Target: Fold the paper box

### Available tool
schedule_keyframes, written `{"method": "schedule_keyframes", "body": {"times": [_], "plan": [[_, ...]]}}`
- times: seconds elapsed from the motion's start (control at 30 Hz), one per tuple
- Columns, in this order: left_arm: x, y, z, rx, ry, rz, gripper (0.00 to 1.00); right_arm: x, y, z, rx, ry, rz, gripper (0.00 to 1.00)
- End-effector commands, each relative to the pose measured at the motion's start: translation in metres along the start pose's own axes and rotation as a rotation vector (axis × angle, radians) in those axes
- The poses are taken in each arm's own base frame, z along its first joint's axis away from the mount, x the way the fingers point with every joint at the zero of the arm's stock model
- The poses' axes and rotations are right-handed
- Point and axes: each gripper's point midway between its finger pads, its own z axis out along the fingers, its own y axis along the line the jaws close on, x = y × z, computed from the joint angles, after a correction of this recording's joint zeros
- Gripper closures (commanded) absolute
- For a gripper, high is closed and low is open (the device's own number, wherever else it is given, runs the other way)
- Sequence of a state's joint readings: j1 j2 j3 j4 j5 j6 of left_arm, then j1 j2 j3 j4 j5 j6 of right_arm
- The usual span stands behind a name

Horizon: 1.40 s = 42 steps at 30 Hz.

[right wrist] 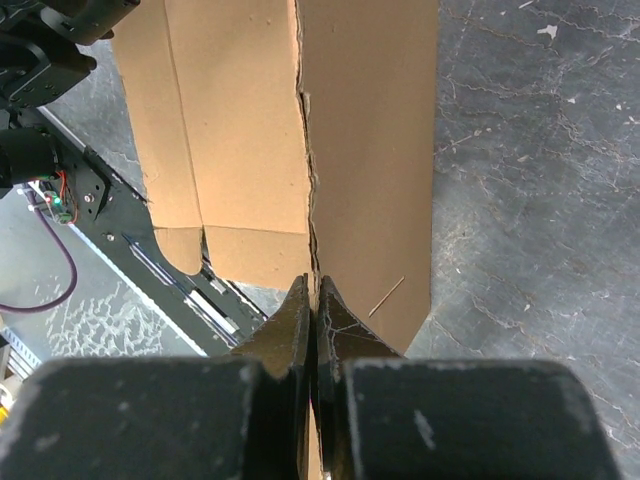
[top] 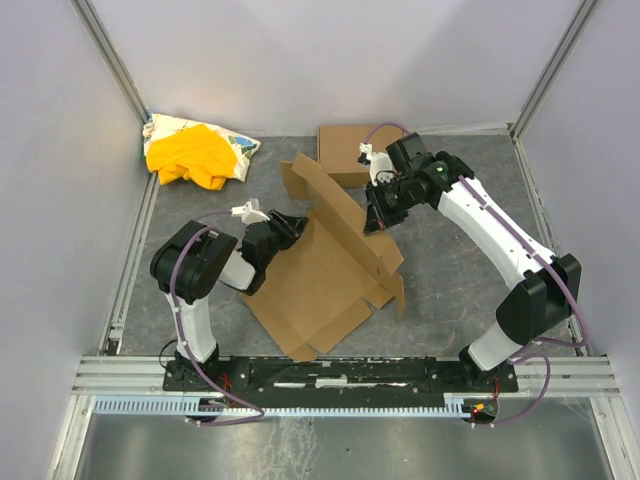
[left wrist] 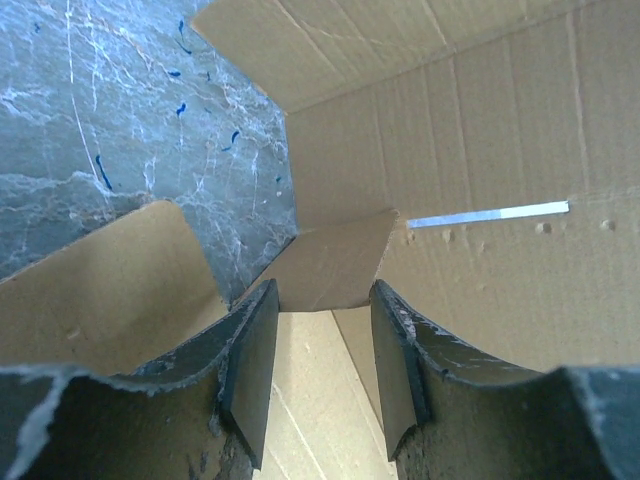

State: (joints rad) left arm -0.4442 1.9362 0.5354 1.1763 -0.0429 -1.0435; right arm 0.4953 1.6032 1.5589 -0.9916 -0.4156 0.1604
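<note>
The paper box (top: 320, 280) is a brown die-cut cardboard sheet lying partly open in the middle of the table, with one long panel raised on edge. My right gripper (top: 372, 222) is shut on the top edge of that raised panel (right wrist: 365, 150). In the right wrist view the jaws (right wrist: 313, 290) pinch the thin cardboard edge between them. My left gripper (top: 290, 228) is at the sheet's left side. In the left wrist view it (left wrist: 322, 300) is open, and a small flap (left wrist: 335, 265) points in at its fingertips, with cardboard beneath the jaws.
A second flat brown cardboard box (top: 345, 150) lies at the back, just behind the right gripper. A yellow cloth bundle (top: 190, 155) sits in the back left corner. Walls close in the grey table (top: 450, 270) on three sides.
</note>
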Motion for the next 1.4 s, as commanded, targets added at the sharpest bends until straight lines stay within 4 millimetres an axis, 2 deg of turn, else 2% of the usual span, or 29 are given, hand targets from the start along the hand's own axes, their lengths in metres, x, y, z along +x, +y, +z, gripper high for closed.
{"method": "schedule_keyframes", "body": {"times": [0.0, 0.1, 0.33, 0.77, 0.93, 1.2, 1.3, 1.37], "plan": [[0.036, -0.006, -0.017, 0.014, 0.154, 0.077, 0.52, 0.004, -0.024, 0.008, 0.104, 0.040, 0.009, 0.96], [0.036, -0.001, -0.020, -0.012, 0.147, 0.088, 0.52, 0.000, -0.033, 0.005, 0.166, 0.021, 0.020, 0.97], [0.035, -0.004, -0.019, -0.013, 0.160, 0.137, 0.54, -0.014, -0.049, -0.004, 0.276, 0.008, 0.012, 0.97], [0.062, 0.000, -0.025, -0.010, 0.325, 0.286, 0.48, -0.020, -0.047, -0.002, 0.267, 0.018, 0.007, 0.97], [0.056, 0.001, -0.030, -0.029, 0.307, 0.325, 0.47, -0.020, -0.047, -0.002, 0.261, 0.019, 0.009, 0.97], [0.058, 0.009, -0.034, -0.095, 0.335, 0.370, 0.47, -0.021, -0.045, -0.003, 0.257, 0.010, 0.009, 0.97], [0.044, -0.002, -0.041, -0.089, 0.282, 0.366, 0.47, -0.020, -0.045, -0.006, 0.259, 0.004, 0.006, 0.97], [0.030, -0.018, -0.048, -0.072, 0.242, 0.367, 0.46, -0.020, -0.045, -0.007, 0.262, -0.002, 0.006, 0.97]]}}
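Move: The fold line between the box's flat base and its raised side lies about 5 cm back and 6 cm right of my left fingertips, some 3 cm lower. A small corner tab stands just beyond those tips, about 2 cm ahead and 1 cm right; the closed box is roughly 15 cm ahead and 14 cm right. My right hand pinches the raised panel's upper edge, with that fold line about 4 cm back, 6 cm left and 17 cm below. Keeping my right fingers shut on the panel's edge, I carry it about 5 cm forward and to the right, tipping the fingers to point more steeply down, then hold. Meanwhile my left hand, still half open and low, eases back and slightly right from the corner tab to the fold line, faster towards the end, rolling its left side up and turning clockwise. ##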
